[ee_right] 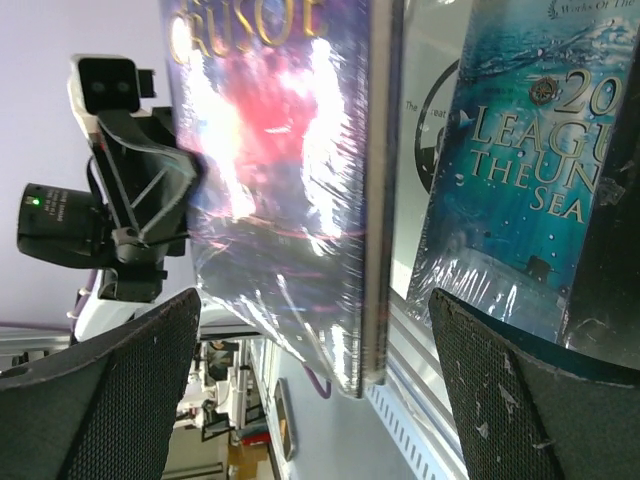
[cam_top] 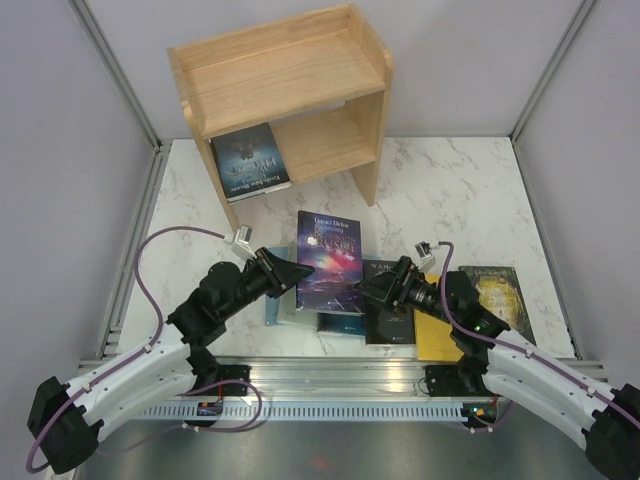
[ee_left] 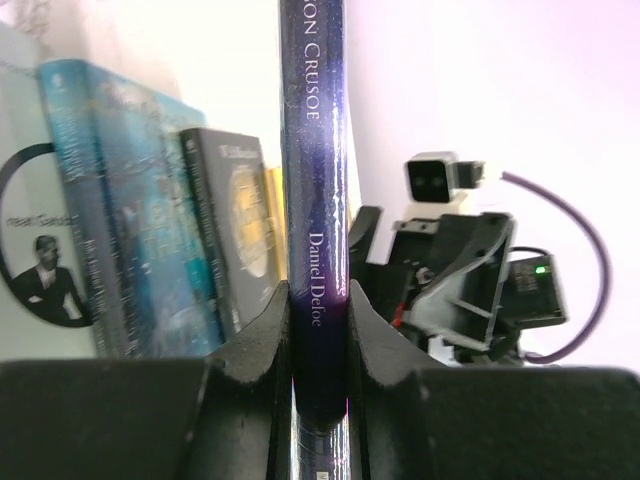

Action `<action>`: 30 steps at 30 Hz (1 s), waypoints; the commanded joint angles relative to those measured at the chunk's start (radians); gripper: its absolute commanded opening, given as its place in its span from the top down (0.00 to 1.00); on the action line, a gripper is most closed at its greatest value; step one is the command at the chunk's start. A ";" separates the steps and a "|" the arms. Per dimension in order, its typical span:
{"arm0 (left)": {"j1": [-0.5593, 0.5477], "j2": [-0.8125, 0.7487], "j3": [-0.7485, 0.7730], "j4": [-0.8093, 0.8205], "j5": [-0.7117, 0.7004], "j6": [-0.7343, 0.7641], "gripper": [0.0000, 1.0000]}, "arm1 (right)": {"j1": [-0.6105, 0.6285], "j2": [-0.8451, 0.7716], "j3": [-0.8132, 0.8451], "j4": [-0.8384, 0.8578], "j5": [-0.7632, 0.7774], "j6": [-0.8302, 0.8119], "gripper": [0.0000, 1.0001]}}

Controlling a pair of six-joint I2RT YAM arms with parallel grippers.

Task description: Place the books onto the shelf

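Note:
My left gripper point(cam_top: 303, 270) point(ee_left: 318, 300) is shut on the spine of a dark purple-blue "Crusoe" book point(cam_top: 328, 258) point(ee_left: 315, 150), holding it upright above the table. My right gripper point(cam_top: 363, 290) point(ee_right: 315, 380) is open, its fingers on either side of that book's point(ee_right: 280, 170) free edge without touching it. One dark blue book point(cam_top: 250, 160) leans on the lower tier of the wooden shelf point(cam_top: 290, 70). A teal book point(cam_top: 340, 322) point(ee_right: 520, 170), a black one point(cam_top: 385, 312), a yellow one point(cam_top: 432, 338) and a green-gold one point(cam_top: 500, 300) lie on the table.
A white book with a big black ring point(ee_left: 30, 250) lies under the left end of the pile. Grey walls enclose the marble table point(cam_top: 450, 190) on three sides. A metal rail point(cam_top: 330, 400) runs along the near edge by the arm bases.

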 commanded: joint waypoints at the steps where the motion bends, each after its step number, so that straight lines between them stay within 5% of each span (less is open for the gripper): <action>1: 0.005 -0.030 0.020 0.263 -0.024 -0.082 0.98 | 0.026 0.004 0.041 -0.008 0.045 -0.037 0.02; 6: 0.005 -0.026 -0.023 0.352 -0.034 -0.128 0.98 | 0.061 0.032 -0.005 0.130 0.046 0.025 0.02; 10: 0.007 -0.021 -0.059 0.403 -0.048 -0.168 0.98 | 0.076 0.049 -0.086 0.463 0.060 0.152 0.06; 15: 0.007 -0.026 -0.071 0.400 -0.079 -0.183 0.98 | 0.095 0.082 -0.086 0.598 0.080 0.198 0.34; 24: 0.008 -0.021 -0.074 0.351 -0.096 -0.173 0.98 | 0.118 0.139 -0.077 0.774 0.100 0.261 0.63; 28: 0.007 -0.036 -0.083 0.329 -0.100 -0.180 0.98 | 0.121 0.156 -0.043 0.790 0.098 0.255 0.65; 30: 0.008 -0.044 -0.079 0.305 -0.102 -0.179 0.98 | 0.121 0.161 -0.016 0.782 0.097 0.247 0.80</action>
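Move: The purple Robinson Crusoe book is already pinched by its spine in the left hand, its middle about 5 cm to that hand's right and 1 cm ahead. From the wide-open right hand, that middle is some 7 cm left, 5 cm ahead and 2 cm higher. On the table about 15 cm below the right hand, the black book lies 4 cm right and 1 cm ahead, the teal book 7 cm left and 4 cm ahead, and the yellow book 16 cm right and 2 cm back. The right hand first eases a little left towards the free page edge of the purple book, then rises, about 5 cm in all, tipping its fingertips up some 20 degrees while the fingers close from wide open until they pinch the edge near its lower corner. Meanwhile the left hand keeps its pinch on the spine and lifts about 4 cm with a small dip on the way, rolling some 15 degrees so that the side of the book towards the right hand comes up. ##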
